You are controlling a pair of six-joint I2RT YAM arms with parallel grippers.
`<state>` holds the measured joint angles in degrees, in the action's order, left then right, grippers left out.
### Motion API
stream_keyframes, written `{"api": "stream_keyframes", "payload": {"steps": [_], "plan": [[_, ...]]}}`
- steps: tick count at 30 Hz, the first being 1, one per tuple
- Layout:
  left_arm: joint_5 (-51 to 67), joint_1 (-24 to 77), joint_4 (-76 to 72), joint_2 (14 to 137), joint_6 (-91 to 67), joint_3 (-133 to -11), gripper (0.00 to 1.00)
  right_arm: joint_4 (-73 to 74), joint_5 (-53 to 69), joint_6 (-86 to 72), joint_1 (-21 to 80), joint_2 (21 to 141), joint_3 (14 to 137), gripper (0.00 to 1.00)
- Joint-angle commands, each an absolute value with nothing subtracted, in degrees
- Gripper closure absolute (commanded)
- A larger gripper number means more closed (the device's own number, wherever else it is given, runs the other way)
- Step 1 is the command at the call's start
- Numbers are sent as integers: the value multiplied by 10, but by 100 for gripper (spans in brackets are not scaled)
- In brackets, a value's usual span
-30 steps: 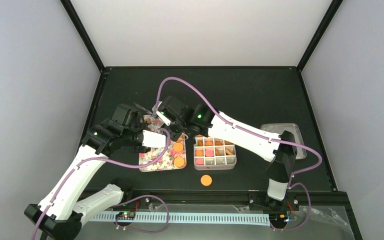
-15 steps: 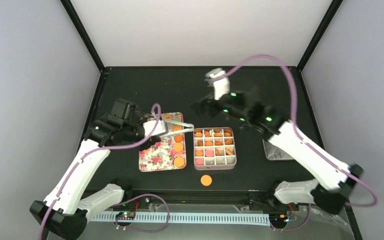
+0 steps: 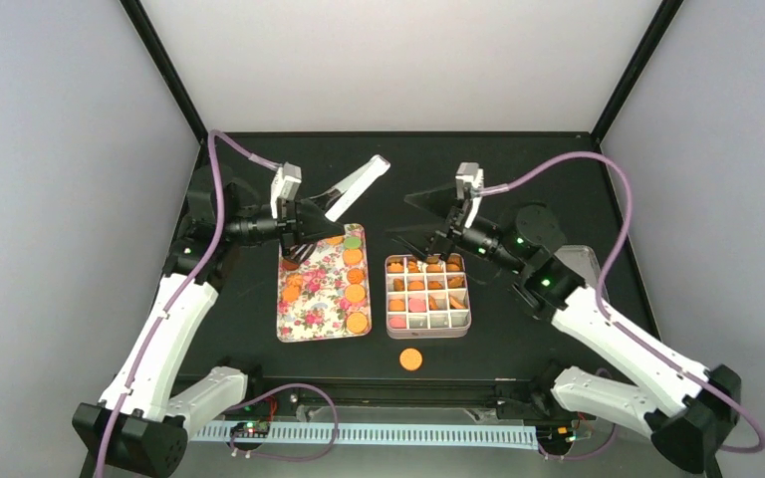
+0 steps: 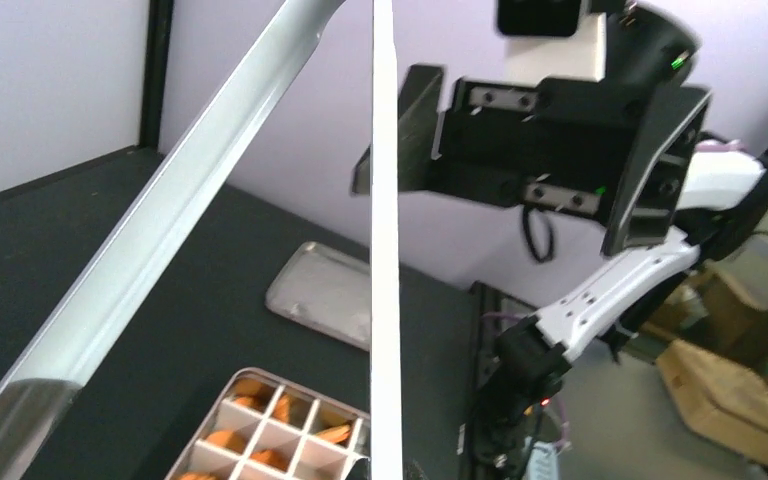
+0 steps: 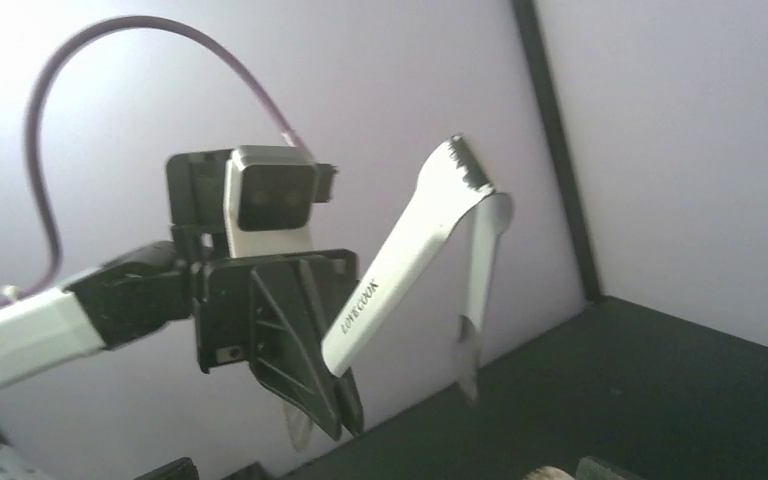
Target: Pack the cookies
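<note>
My left gripper [image 3: 311,221] is shut on one arm of the metal tongs [image 3: 357,183], held in the air above the far end of the flower tray [image 3: 311,311]. The right wrist view shows the same: the left gripper [image 5: 345,405] is shut on the tongs [image 5: 412,250], whose second arm hangs free. Orange cookies [image 3: 356,293] lie along the tray's right side. More cookies [image 3: 416,286] fill the white divided box [image 3: 463,321]. One cookie [image 3: 410,358] lies loose on the table. My right gripper [image 3: 420,221] hovers open and empty above the box's far edge.
A clear lid [image 3: 586,267] lies to the right of the box, partly under my right arm; the left wrist view shows the lid [image 4: 322,290] beyond the box [image 4: 260,430]. Black frame posts and grey walls bound the dark table.
My right gripper opened, left the tongs by the tray, swung up and right, and now hangs over the box. My left arm lifted the tongs off the tray and reached farther out.
</note>
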<state>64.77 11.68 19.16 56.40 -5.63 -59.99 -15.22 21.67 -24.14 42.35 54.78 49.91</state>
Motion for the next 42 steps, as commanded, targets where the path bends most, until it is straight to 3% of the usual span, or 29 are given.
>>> {"api": "stream_keyframes", "payload": {"steps": [1,10,32,42], "plan": [[716,114,42,552,-209,-590,98,-349,330,-318,420,613,506,0],[726,116,61,539,-188,-583,97,-453,390,-372,434,747,588,0],[696,118,173,519,-74,-597,96,-338,261,-268,493,804,651,9],[680,118,246,531,0,-644,96,-342,397,-339,492,865,682,27]]}}
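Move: The left hand already holds the steel tongs by one leg; their upper handle, which the open right hand goes for, lies about 11 cm to the right hand's left, some 3 cm ahead and 2 cm above. Some 35 cm or more below, the cookie box stands about 3 cm back and 3 cm right of the right hand, the flowered tray 18 cm left and 1 cm back. From the left hand that handle is about 3 cm ahead, 3 cm right and 6 cm up. The left fingers keep their pinch on the tongs' leg while the right hand brings its wide-open jaws about 12 cm left, quickly at first and then easing in, around the tongs' handle; it turns some 20 degrees counter-clockwise and, late on, closes by about a quarter. The left hand shifts some 3 cm back, rising slightly and partly sinking again. A right-finger touch on the handle can't be made out. ##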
